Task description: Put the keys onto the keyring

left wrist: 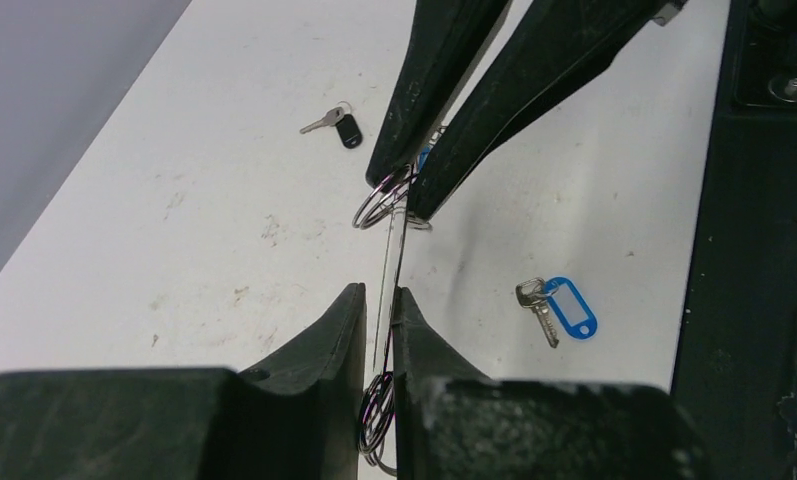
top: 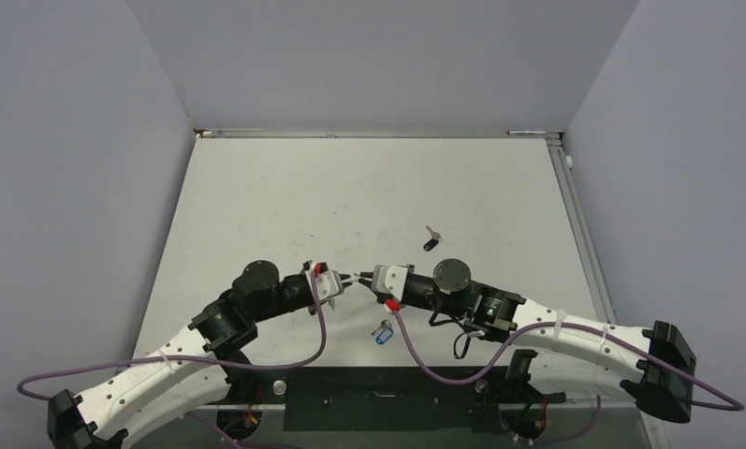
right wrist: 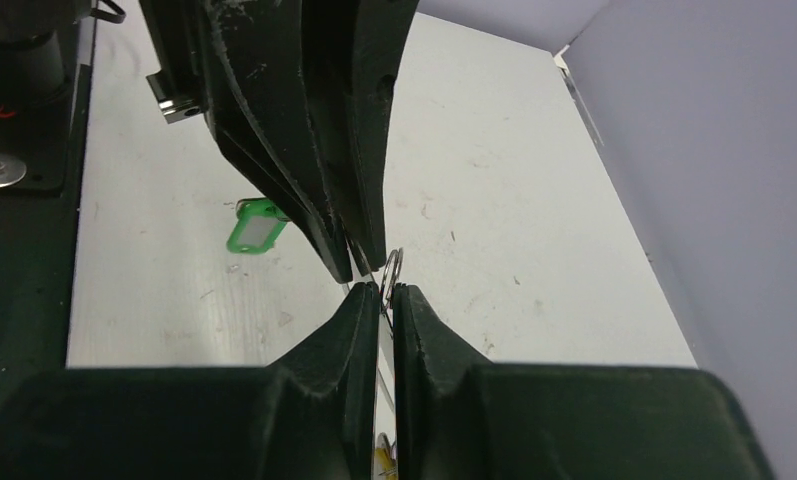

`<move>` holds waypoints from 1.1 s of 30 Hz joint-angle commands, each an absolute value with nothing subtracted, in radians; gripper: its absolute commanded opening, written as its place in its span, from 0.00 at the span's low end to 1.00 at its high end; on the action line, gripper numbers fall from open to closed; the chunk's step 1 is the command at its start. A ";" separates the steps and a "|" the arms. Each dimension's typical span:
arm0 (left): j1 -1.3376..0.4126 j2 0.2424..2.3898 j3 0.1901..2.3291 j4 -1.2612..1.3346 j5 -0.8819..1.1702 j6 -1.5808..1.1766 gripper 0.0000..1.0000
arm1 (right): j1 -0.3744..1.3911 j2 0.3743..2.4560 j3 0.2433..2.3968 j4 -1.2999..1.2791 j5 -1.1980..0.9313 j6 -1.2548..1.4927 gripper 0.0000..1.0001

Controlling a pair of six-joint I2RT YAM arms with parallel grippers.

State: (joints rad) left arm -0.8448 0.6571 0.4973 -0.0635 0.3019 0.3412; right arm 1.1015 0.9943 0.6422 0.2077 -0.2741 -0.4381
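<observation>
Both grippers meet tip to tip above the middle of the table. My left gripper (top: 348, 279) (left wrist: 378, 292) is shut on the thin grey wire of the keyring (left wrist: 392, 250), with small split rings bunched between its fingers. The wire runs straight to my right gripper (top: 365, 278) (right wrist: 379, 290), which is shut on it too, with a small ring (right wrist: 392, 270) at its tips. A black-headed key (top: 431, 240) (left wrist: 338, 125) and a blue-tagged key (top: 382, 333) (left wrist: 560, 306) lie loose on the table. A green tag (right wrist: 257, 225) lies below the left fingers. Something yellow (right wrist: 384, 462) hangs under the right jaws.
The white table (top: 369, 187) has grey walls on three sides and a metal rail (top: 584, 234) along its right edge. The black base plate (top: 387, 402) of the arms runs along the near edge, with purple cables looping over it.
</observation>
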 commanded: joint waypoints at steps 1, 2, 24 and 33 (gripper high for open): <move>-0.828 0.665 0.544 -0.077 0.112 0.301 0.00 | 1.126 1.021 0.723 0.361 -0.109 -0.341 0.05; -0.827 0.666 0.546 -0.074 0.096 0.294 0.00 | 1.132 1.030 0.726 0.367 -0.088 -0.340 0.05; -0.796 0.725 0.607 -0.091 -0.318 0.161 0.00 | 1.143 1.176 0.981 0.304 0.305 -0.022 0.05; -0.795 0.744 0.622 -0.093 -0.310 0.114 0.00 | 1.125 1.257 1.038 0.286 0.306 0.084 0.05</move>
State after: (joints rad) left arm -0.7967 0.7597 0.5770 -0.1299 -0.2771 0.1402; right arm 1.1328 1.2308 1.0252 0.2611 0.2768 0.0319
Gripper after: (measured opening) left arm 0.085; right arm 0.057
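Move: The keyring is stretched between the two hands, its middle about 2 cm right of the left hand and 2 cm left of the right hand. A green-tagged key hangs roughly 8 cm below the left hand, 4 cm to its left and 3 cm back. Some 20 cm beneath, the blue-tagged key lies about 6 cm back and 7 cm right of the left hand, the black-tagged key 19 cm ahead and 20 cm right. Forward and a little left, both hands first travel about 5 cm side by side, gripping the keyring and swinging their fingers forward. Then they part: the right hand comes off the keyring and climbs to 11 cm up, tipping its fingers upwards; the left keeps its pinch, goes on forward-left, dips slightly and ends turned nearly 40 degrees counter-clockwise. ##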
